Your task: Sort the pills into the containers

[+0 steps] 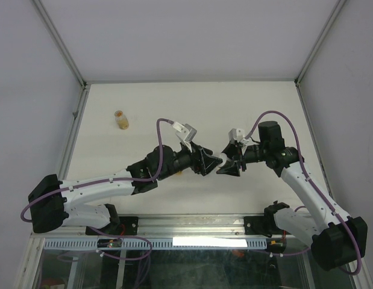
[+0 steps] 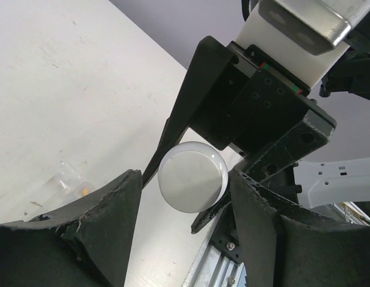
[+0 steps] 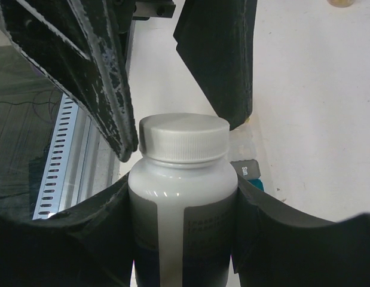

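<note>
My right gripper (image 3: 180, 185) is shut on the body of a white pill bottle (image 3: 182, 209) and holds it above the table. The bottle's white ribbed cap (image 3: 183, 139) points at my left gripper (image 2: 185, 176). That gripper's jaws stand on either side of the cap (image 2: 192, 177): one finger (image 2: 256, 221) is at its edge, and a gap shows at the other finger (image 2: 107, 227). The two grippers meet at the table's middle (image 1: 221, 165). The containers (image 3: 251, 173) lie under the bottle, showing a grey "Sun" lid and a teal part. Clear compartments (image 2: 68, 179) hold something orange.
A small clear vial with orange contents (image 1: 121, 119) stands at the back left of the white table (image 1: 192, 108). The metal rail at the near edge (image 1: 192, 226) runs below both arms. Grey walls close in the sides and back.
</note>
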`<action>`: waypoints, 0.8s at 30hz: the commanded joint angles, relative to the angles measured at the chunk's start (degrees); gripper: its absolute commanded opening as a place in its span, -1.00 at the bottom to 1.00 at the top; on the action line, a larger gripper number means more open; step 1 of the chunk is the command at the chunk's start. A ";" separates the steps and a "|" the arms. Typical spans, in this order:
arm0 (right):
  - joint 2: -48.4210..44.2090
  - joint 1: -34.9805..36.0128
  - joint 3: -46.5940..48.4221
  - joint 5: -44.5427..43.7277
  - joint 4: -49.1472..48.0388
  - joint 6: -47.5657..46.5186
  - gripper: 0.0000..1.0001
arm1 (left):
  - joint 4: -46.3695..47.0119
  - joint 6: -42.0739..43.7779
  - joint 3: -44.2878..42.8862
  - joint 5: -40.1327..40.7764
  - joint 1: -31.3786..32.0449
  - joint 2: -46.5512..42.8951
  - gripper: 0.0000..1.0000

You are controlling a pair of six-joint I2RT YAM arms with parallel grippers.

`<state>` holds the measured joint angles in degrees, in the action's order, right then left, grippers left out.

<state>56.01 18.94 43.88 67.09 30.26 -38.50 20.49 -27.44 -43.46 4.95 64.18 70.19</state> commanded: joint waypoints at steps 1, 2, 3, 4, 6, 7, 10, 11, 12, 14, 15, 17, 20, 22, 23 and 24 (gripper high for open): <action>-0.36 -0.31 2.36 1.29 -2.20 0.06 -1.00 | 1.54 0.90 -2.96 -2.71 0.54 -0.01 0.19; -0.37 -0.30 2.30 1.29 -2.14 0.03 -1.00 | 1.64 0.92 -2.95 -3.03 0.59 0.17 0.15; -0.37 -0.30 2.34 1.29 -2.14 0.02 -1.00 | 1.66 0.90 -3.09 -3.38 0.54 0.25 0.09; -0.37 -0.31 2.35 1.29 -2.14 0.07 -1.00 | 1.70 0.96 -3.07 -3.73 0.54 0.43 -0.01; -0.30 -0.29 2.36 1.29 -2.14 0.05 -1.00 | 1.72 1.32 -3.12 -4.49 0.59 0.70 -0.17; -0.29 -0.30 2.35 1.29 -2.14 0.07 -1.00 | 1.72 1.45 -3.19 -4.96 0.54 0.84 -0.26; -0.29 -0.31 2.36 1.30 -2.15 0.05 -1.00 | 1.83 2.40 -3.23 -6.84 0.48 1.10 -0.45; -0.29 -0.31 2.35 1.29 -2.14 0.03 -1.00 | 2.22 3.18 -3.07 -7.81 0.48 1.21 -0.47; -0.36 -0.31 2.35 1.36 -2.16 0.03 -1.00 | 2.83 4.57 -2.85 -10.07 0.36 1.30 -0.49; -0.37 -0.31 2.34 1.35 -2.14 0.03 -1.00 | 5.29 10.15 -1.96 -16.81 -0.16 1.70 -0.57; -0.44 -0.31 2.34 1.38 -2.14 0.03 -1.00 | 6.66 13.57 -1.34 -21.11 -0.64 1.84 -0.63; -0.46 -0.31 2.31 1.44 -2.14 0.02 -1.00 | 9.38 20.27 0.15 -29.98 -2.22 2.11 -0.73; -0.55 -0.31 2.35 1.47 -2.14 0.06 -1.00 | 10.44 31.65 0.92 -45.87 -5.13 2.80 -0.74; -0.49 -0.31 2.35 1.47 -2.14 0.01 -1.00 | 9.28 40.29 0.67 -58.15 -7.84 3.67 -0.71; -0.46 -0.31 2.35 1.41 -2.16 0.02 -1.00 | 8.63 43.37 0.21 -62.04 -8.91 4.12 -0.70; -0.46 -0.31 2.35 1.43 -2.16 0.02 -1.00 | 8.09 46.04 -0.43 -65.18 -10.11 4.83 -0.70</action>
<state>56.01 19.05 43.88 69.34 32.49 -38.72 27.73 0.93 -43.22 -29.50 55.66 73.12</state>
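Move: The white cap of the pill bottle sits nearly between my open left fingers, about 2 cm to the right of my left hand point and roughly 1 cm lower. The bottle's body, tilted in my right fingers, is some 5 cm to the left hand's right and 4 cm below. The pill organizer lies on the table, about 4 cm left, 3 cm ahead and 20 cm below that hand. From my right hand the cap is about 4 cm left and 3 cm up. I shut my left fingers on both sides of the cap, hardly shifting the hand, then keep the pinch and twist the wrist nearly 40 degrees clockwise, looking onto the cap, so the fingers swing round to point straight right. The hand drifts back about 2 cm with the twist. My right hand keeps its grip on the bottle and follows back about 1 cm. ##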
